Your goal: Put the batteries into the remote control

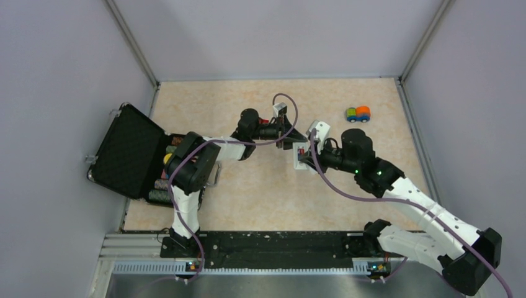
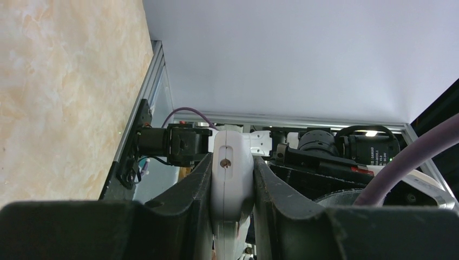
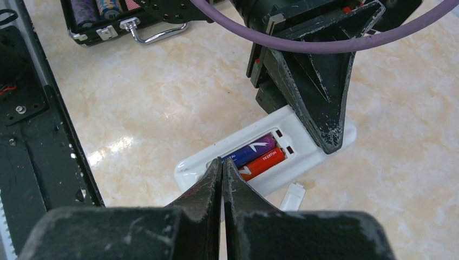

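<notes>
The white remote control [image 3: 227, 154] is held back-up above the table with its battery bay uncovered. Both batteries sit side by side in the bay: the blue-purple one [image 3: 254, 150] and the red-orange one [image 3: 264, 163]. My left gripper [image 2: 233, 158] is shut on the remote's far end, the white body pinched between both fingers. My right gripper [image 3: 222, 161] is shut with nothing in it, its tips over the near end of the bay next to the batteries. The detached white back cover [image 3: 293, 196] rests on the table below the remote.
An open black case [image 1: 130, 152] holding poker chips lies at the left, behind my left arm. A multicoloured toy car [image 1: 358, 113] stands at the back right. Grey walls enclose the marbled tabletop [image 1: 248, 192] on three sides.
</notes>
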Robot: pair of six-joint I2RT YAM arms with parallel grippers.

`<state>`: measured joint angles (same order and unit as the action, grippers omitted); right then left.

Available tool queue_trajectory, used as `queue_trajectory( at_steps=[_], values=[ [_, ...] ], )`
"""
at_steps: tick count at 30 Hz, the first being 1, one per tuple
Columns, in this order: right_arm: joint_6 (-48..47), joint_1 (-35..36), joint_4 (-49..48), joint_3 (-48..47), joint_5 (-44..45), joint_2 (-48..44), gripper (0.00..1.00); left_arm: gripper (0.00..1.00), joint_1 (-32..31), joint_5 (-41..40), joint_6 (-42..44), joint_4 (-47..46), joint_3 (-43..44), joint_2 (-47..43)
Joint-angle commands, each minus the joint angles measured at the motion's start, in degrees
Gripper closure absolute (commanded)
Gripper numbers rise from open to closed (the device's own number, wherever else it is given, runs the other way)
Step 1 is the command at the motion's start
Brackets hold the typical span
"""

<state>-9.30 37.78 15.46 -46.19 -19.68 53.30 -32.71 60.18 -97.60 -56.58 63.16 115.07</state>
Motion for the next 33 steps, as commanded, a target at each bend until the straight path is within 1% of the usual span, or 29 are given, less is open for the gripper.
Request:
queue_trajectory(
  at_steps=[1,8,12,15,16,18,19,21,23,25,28,31,33],
  values=[
    [1.85,0.36,1.77,-1.91,5.76,3.50,1.00,1.00,-0.81,2.12,0.23,-2.89,1.60,-2.31],
    [4.14,0.36,4.21,-3.47,6.97,6.74,1.00,1.00,-0.66,2.71,9.28,5.18,2.55,-5.40],
    [4.67,0.37,4.60,-4.28,6.93,7.34,1.00,1.00,-0.42,2.47,12.49,8.76,2.61,-6.30],
    [7.18,0.37,4.49,-6.00,6.28,7.44,1.00,1.00,-0.11,1.94,15.45,11.60,2.50,-6.98],
    [9.49,0.39,4.58,-6.92,6.55,7.46,1.00,1.00,0.11,1.59,16.86,13.17,2.48,-7.35],
    [12.76,0.38,5.46,-9.66,7.32,7.16,1.00,1.00,0.57,0.47,21.32,17.50,2.38,-8.39],
    [13.91,0.37,5.89,-11.07,7.46,6.80,0.98,1.00,0.83,-0.35,24.61,20.83,2.42,-9.23],
    [16.67,0.25,6.28,-13.91,7.92,5.82,0.79,1.00,1.37,-2.90,32.86,29.93,3.01,-11.08],
    [19.23,0.28,6.61,-16.47,9.17,4.67,0.67,1.00,1.61,-5.37,40.22,37.06,3.73,-12.79],
    [21.81,0.29,7.65,-18.38,13.26,3.56,0.59,1.00,1.76,-7.32,45.72,41.44,3.66,-14.61],
    [24.96,0.10,11.65,-20.92,19.01,3.94,0.52,1.00,2.56,-9.11,49.22,42.83,1.88,-17.21],
    [28.45,-0.74,15.88,-21.10,24.26,5.18,0.52,1.00,4.34,-10.84,48.92,39.60,-2.31,-21.09],
    [30.57,-2.16,17.96,-19.47,23.98,6.79,0.53,1.00,5.45,-12.70,49.29,38.67,-5.05,-24.13]
  ],
)
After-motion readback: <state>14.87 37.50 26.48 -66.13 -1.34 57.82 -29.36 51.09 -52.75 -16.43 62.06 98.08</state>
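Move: The right hand's closed fingertips are at the near end of the two batteries. The batteries' middle lies about 2 cm ahead of it and 1 cm lower, in the remote control, whose middle is some 3 cm ahead. On the table about 12 cm below lies the battery cover, roughly 3 cm back and 4 cm to the right. The left hand grips the remote's far end, with the batteries about 5 cm back from it. Its shut fingertips on the batteries, the right hand presses down and forward along them, about 2 cm each way, while the left hand keeps its grip and sinks some 2 cm with the remote. The right then comes free, rising about 12 cm and opening its fingers halfway, drifting forward and right with a clockwise turn. The left hand draws the remote some 4 cm left, tilting its near end down. ##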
